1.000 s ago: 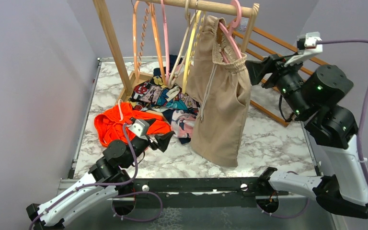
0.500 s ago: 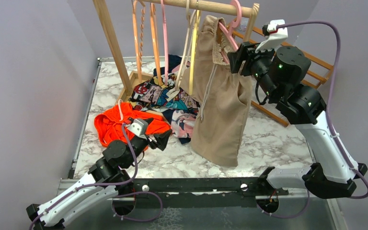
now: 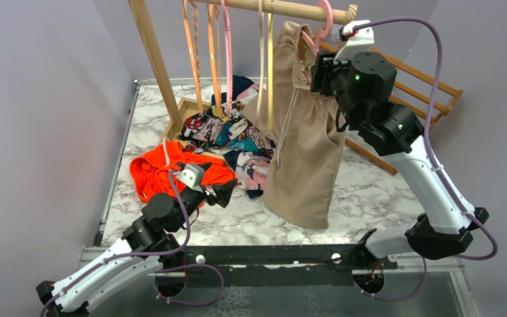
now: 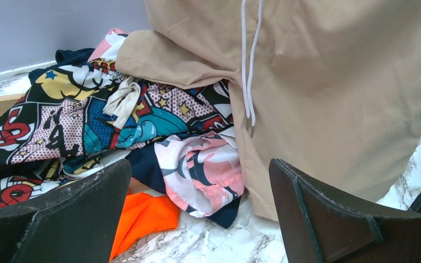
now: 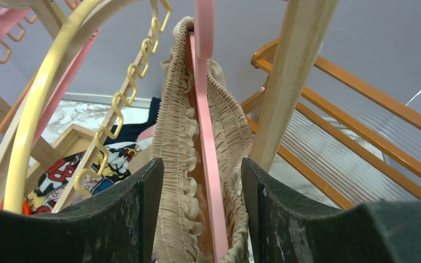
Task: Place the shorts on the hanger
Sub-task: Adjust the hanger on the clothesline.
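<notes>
The beige shorts (image 3: 304,158) hang by their gathered waistband (image 5: 178,137) from the pink hanger (image 3: 325,20), which hooks over the wooden rail. My right gripper (image 3: 320,71) is up at the right end of the waistband. In the right wrist view it (image 5: 200,213) stands open, its jaws on either side of the waistband and the hanger's pink arm (image 5: 208,137), fabric close against both pads. My left gripper (image 3: 226,191) rests low by the clothes pile, open with nothing in it (image 4: 200,170). The shorts' leg and white drawstring (image 4: 249,66) hang just beyond it.
The wooden rail (image 3: 290,9) carries orange (image 3: 191,46), pink (image 3: 228,53) and yellow hangers (image 3: 269,59). An orange garment (image 3: 158,172) and comic-print cloth (image 3: 231,135) lie under the rack. A rack post (image 5: 293,82) stands just right of my right fingers, slatted wood (image 3: 422,86) behind.
My right arm has swung left and slightly down to the shorts' waistband, and its jaws have narrowed around it. The left arm has not moved.
</notes>
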Robot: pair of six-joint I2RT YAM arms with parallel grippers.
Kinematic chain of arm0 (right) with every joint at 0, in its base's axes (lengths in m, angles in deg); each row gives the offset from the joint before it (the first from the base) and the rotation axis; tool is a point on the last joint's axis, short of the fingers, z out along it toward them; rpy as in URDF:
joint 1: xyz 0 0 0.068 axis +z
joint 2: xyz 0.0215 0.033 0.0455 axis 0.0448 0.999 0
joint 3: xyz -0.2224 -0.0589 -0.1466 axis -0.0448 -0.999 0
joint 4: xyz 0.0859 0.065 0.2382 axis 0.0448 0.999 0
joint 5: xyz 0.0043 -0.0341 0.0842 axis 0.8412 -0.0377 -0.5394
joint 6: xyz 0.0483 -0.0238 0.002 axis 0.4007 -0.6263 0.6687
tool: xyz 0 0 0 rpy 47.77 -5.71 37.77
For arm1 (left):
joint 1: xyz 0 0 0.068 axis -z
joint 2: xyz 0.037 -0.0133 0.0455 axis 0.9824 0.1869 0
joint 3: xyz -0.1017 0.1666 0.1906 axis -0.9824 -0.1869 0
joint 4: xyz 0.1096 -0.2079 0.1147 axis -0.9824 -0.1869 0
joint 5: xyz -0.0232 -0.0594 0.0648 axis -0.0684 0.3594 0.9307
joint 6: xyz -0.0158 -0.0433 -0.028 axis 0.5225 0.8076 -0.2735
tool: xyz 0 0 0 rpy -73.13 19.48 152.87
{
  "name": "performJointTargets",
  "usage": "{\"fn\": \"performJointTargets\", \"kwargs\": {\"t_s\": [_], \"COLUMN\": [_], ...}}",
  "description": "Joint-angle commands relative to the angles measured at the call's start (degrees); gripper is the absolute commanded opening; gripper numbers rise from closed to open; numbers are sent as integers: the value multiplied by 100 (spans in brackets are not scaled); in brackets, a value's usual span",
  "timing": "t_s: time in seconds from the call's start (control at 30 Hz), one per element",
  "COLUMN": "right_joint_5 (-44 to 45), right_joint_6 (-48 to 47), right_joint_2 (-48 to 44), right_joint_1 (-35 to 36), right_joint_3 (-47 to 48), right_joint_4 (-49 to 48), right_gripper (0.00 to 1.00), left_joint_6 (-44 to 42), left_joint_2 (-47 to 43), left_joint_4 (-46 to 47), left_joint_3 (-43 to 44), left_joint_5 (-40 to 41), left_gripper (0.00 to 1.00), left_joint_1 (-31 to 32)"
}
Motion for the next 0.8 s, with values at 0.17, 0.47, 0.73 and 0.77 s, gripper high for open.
{"fn": "performJointTargets", "kwargs": {"t_s": [0.17,0.47,0.73,0.77], "right_joint_5": [471,670,949,920], "right_joint_6": [-74,-23,225,298], "right_joint_2": [118,10,-55,-82], "right_joint_1": [-23,-23,-23,-23], "right_joint_3": [253,238,242,229], "right_joint_4": [176,278,382,394], "right_gripper": [32,1,1,1], "left_joint_6": [-56,-70,-73,-73], "left_joint_2": [-147,-169,-174,-172], "left_joint_4": [19,40,38,38], "left_joint_3": [126,125,125,125], "left_joint_5": [-202,-197,-189,-181], "left_gripper": [99,99,99,99], "left_joint_1": [14,12,11,11]}}
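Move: The near arm of the pink hanger already runs between my open right fingers, about 1 cm ahead of the hand point, with the shorts' waistband around it. The hanger's hook on the rail is some 5 cm ahead, 2 cm right and 10 cm up. The yellow hanger hangs roughly 9 cm to the left and 3 cm ahead, and the rack's end post about 8 cm ahead, 4 cm right. From my idle left hand, that pink arm is about 15 cm ahead, 17 cm right and 22 cm higher. I shut my right fingers from a bit over half open, easing barely half a centimetre forward and down at first, so that they pinch the pink hanger's near arm below the hook. While closing and after, I draw the hand about 1.5 cm to the right, turning it some 5 degrees clockwise. ##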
